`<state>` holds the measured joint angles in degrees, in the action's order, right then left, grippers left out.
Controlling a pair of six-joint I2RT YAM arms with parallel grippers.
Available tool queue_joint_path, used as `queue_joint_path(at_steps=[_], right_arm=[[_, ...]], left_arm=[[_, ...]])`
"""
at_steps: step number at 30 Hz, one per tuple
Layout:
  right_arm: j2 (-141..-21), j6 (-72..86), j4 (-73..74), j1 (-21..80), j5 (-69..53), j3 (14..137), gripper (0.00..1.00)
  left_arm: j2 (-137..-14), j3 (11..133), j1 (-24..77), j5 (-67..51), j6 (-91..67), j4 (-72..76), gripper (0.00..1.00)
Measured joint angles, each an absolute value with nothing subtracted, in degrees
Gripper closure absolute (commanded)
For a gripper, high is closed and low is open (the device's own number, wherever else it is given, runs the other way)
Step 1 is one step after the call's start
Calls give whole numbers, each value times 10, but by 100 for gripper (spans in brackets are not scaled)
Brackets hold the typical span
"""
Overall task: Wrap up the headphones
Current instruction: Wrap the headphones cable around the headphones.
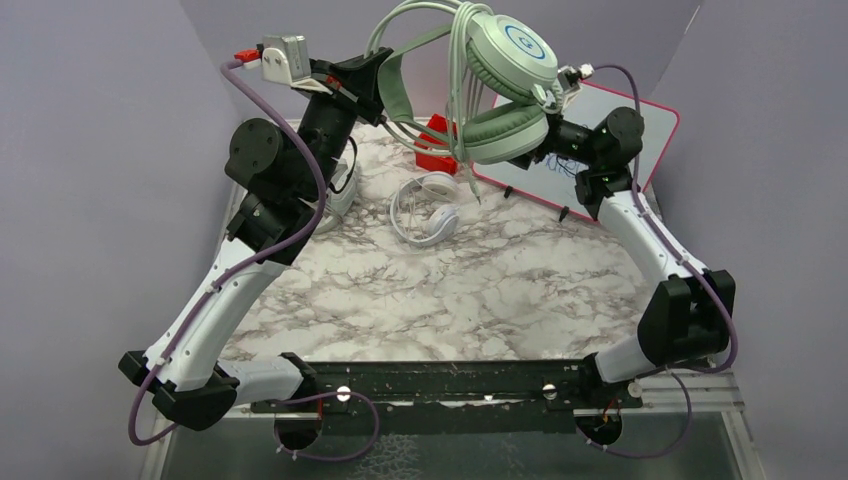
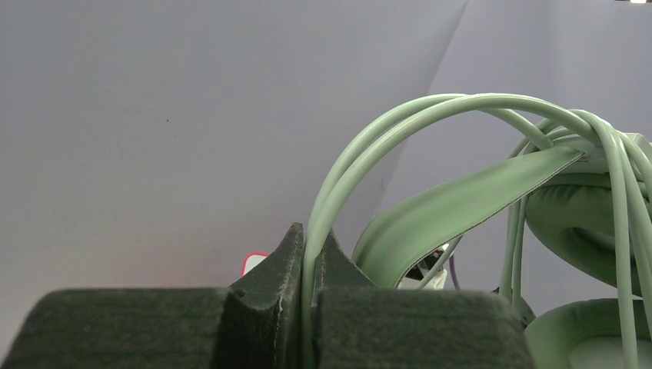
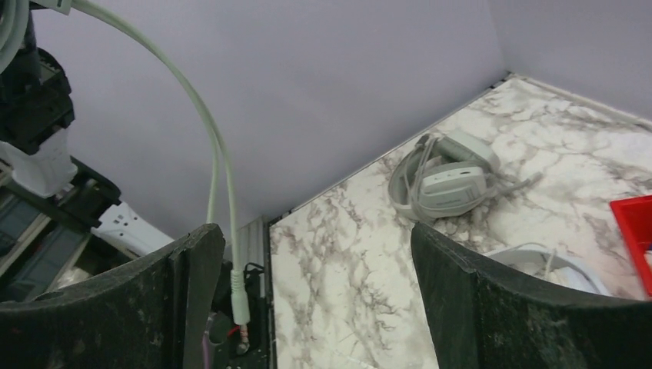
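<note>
Pale green headphones (image 1: pixel 508 88) hang high above the back of the table, both cups stacked and the headband (image 2: pixel 461 204) sweeping left. Loops of their thin green cable (image 2: pixel 430 111) arch from the cups down into my left gripper (image 2: pixel 309 257), which is shut on the cable strands. In the top view that left gripper (image 1: pixel 380 80) sits just left of the headband. My right gripper (image 3: pixel 317 231) is open with nothing between its fingers. The cable's end plug (image 3: pixel 239 301) dangles beside its left finger. From above, the right gripper is mostly hidden behind the cups.
A white pair of headphones (image 1: pixel 428 212) lies on the marble table (image 1: pixel 480 290). A greyish pair (image 3: pixel 450 181) lies near the left arm. A red box (image 1: pixel 437 147) and a pink-rimmed whiteboard (image 1: pixel 615 140) are at the back. Grey walls enclose the table.
</note>
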<state>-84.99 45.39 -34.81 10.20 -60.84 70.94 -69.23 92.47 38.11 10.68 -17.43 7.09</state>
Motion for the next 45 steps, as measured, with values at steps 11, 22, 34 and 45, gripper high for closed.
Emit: queue_joint_path(at_steps=[11,22,34,45], right_arm=[[-888,523,-409,176,-615,743,37],[-902,552,-456,214,-616,715,43],[-861,544,-462,235,-609,644,81],[-759,467,-392,293,-509,561,100]], left_arm=[[-694,925,381,96,-184,71,100],[-694,925,381,96,-184,71,100],[-700,932,381,104,-176,72,100],[-724,928,381,222,-125,107,100]])
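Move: Hanging about 5 cm back, 6 cm left and 3 cm below the open right hand is the plug end of the green headphones' cable. The green ear cups are roughly 17 cm above that hand, 4 cm back and 3 cm left; the white headphones rest on the table some 36 cm below, 13 cm left and about level with it. From the left hand, which already grips the green headphones, the plug end is about 10 cm right, 23 cm below and level. Sweeping back and left with its fingers pointing left, the right hand travels some 10 cm back and 8 cm left, sinking slightly. On the way its wide-open fingers shut and pinch the hanging cable just above the plug, and the hand carries on backwards. Late on, the left hand, still gripping the headphones and cable loops, moves about 4 cm forward and left, turning about 10 degrees counter-clockwise. ##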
